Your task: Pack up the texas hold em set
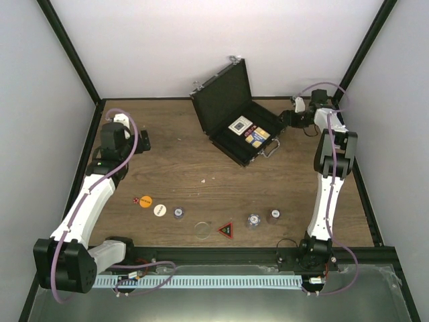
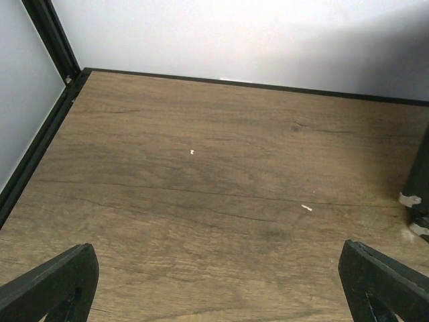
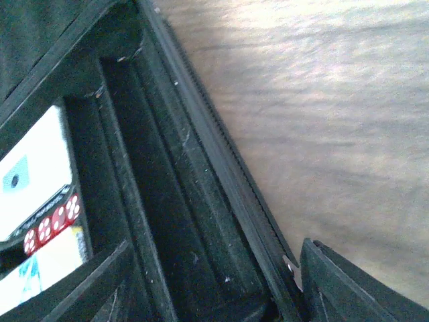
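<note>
The black case [image 1: 222, 96] of the texas hold em set stands open at the back middle, lid up, with card decks [image 1: 240, 126] inside. My right gripper [image 1: 288, 119] is at its right end. In the right wrist view it [image 3: 216, 249] is open and straddles the case's side wall [image 3: 221, 174], one finger inside and one outside. Red dice [image 3: 52, 225] and a white deck [image 3: 33, 174] lie in the case. Near the front lie loose red dice [image 1: 135, 200], an orange chip [image 1: 145, 200], a white chip [image 1: 159, 209], a purple-grey chip [image 1: 178, 213] and the red-black triangle [image 1: 226, 230]. My left gripper [image 1: 143, 141] [image 2: 216, 251] hangs open over bare wood at the back left.
A clear disc [image 1: 202, 229] and two small chip stacks [image 1: 253, 221] [image 1: 273, 215] sit near the front middle. Black frame rails [image 1: 90, 144] and white walls close the table on three sides. The case handle [image 1: 271, 149] sticks out toward the front.
</note>
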Tool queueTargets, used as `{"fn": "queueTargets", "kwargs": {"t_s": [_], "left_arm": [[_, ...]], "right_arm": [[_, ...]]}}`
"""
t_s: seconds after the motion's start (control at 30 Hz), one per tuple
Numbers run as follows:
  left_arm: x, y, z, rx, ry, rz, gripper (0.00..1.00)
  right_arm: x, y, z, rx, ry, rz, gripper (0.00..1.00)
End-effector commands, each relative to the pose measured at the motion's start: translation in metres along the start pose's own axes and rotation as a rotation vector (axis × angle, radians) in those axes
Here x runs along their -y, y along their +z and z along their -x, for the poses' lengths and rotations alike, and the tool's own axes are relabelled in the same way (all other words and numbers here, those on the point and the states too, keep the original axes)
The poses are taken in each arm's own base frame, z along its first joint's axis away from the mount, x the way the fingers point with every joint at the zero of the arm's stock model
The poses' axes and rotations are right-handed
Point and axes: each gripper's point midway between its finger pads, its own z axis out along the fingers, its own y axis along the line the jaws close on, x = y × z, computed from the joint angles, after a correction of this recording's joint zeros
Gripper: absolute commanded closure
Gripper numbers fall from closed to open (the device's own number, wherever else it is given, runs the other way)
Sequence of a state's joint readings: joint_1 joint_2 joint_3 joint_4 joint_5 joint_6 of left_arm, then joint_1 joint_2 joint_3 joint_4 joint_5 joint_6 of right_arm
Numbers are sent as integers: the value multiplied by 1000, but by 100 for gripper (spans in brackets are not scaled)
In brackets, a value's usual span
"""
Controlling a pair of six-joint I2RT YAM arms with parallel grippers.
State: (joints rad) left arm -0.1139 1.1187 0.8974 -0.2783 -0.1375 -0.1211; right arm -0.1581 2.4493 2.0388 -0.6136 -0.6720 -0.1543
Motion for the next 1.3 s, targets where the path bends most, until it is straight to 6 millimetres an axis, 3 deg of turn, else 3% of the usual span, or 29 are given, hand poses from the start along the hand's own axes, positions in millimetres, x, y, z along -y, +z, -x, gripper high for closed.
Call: {"fn": "queueTargets", "kwargs": {"t_s": [0.0, 0.3, 0.5, 0.6, 0.93, 1.1, 1.27], "left_arm": [[2, 2, 3, 1, 9, -8, 0], [5, 0, 4, 5, 2, -27, 0], [6, -2, 6, 11, -1, -30, 0], [6, -3, 6, 12, -3, -32, 0], [5, -4, 7, 18, -3, -25, 0], [5, -4, 7, 17, -5, -25, 0], [6, -3, 7, 15, -6, -32, 0]], "right_arm": [[-66, -15, 5, -15, -79, 115, 32], [-139, 0, -37, -101, -112, 171, 35], [-169, 6, -58, -123, -113, 163, 36], [-170, 10, -62, -106, -118, 105, 38], [-152, 21, -40, -32, -166, -117, 55], [-144, 20, -28, 3, -184, -178, 53], [-136, 35, -32, -45, -181, -180, 55]]}}
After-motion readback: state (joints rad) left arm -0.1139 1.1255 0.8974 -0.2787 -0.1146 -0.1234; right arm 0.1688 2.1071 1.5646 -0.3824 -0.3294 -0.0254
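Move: From the right gripper, the open case's middle lies about 16 cm to the left and 6 cm back, a couple of centimetres lower; its near right corner is already at the fingers. In the case, the yellow-blue card deck sits some 13 cm left and 8 cm back, the white card deck 20 cm left and 2 cm back; the handle is 7 cm left and 14 cm back. From the left gripper, the case's middle is roughly 46 cm right, 15 cm ahead and 20 cm below. Keep the right gripper's outer finger against the rim near the case's right corner and sweep it left and back, about 15 cm left and 11 cm back, turning slightly counter-clockwise. Then reverse some 4 cm forward and slightly right along the side rim, unwinding that turn, dipping the hand's left side about 15 degrees and narrowing the fingers, rim still between them. ##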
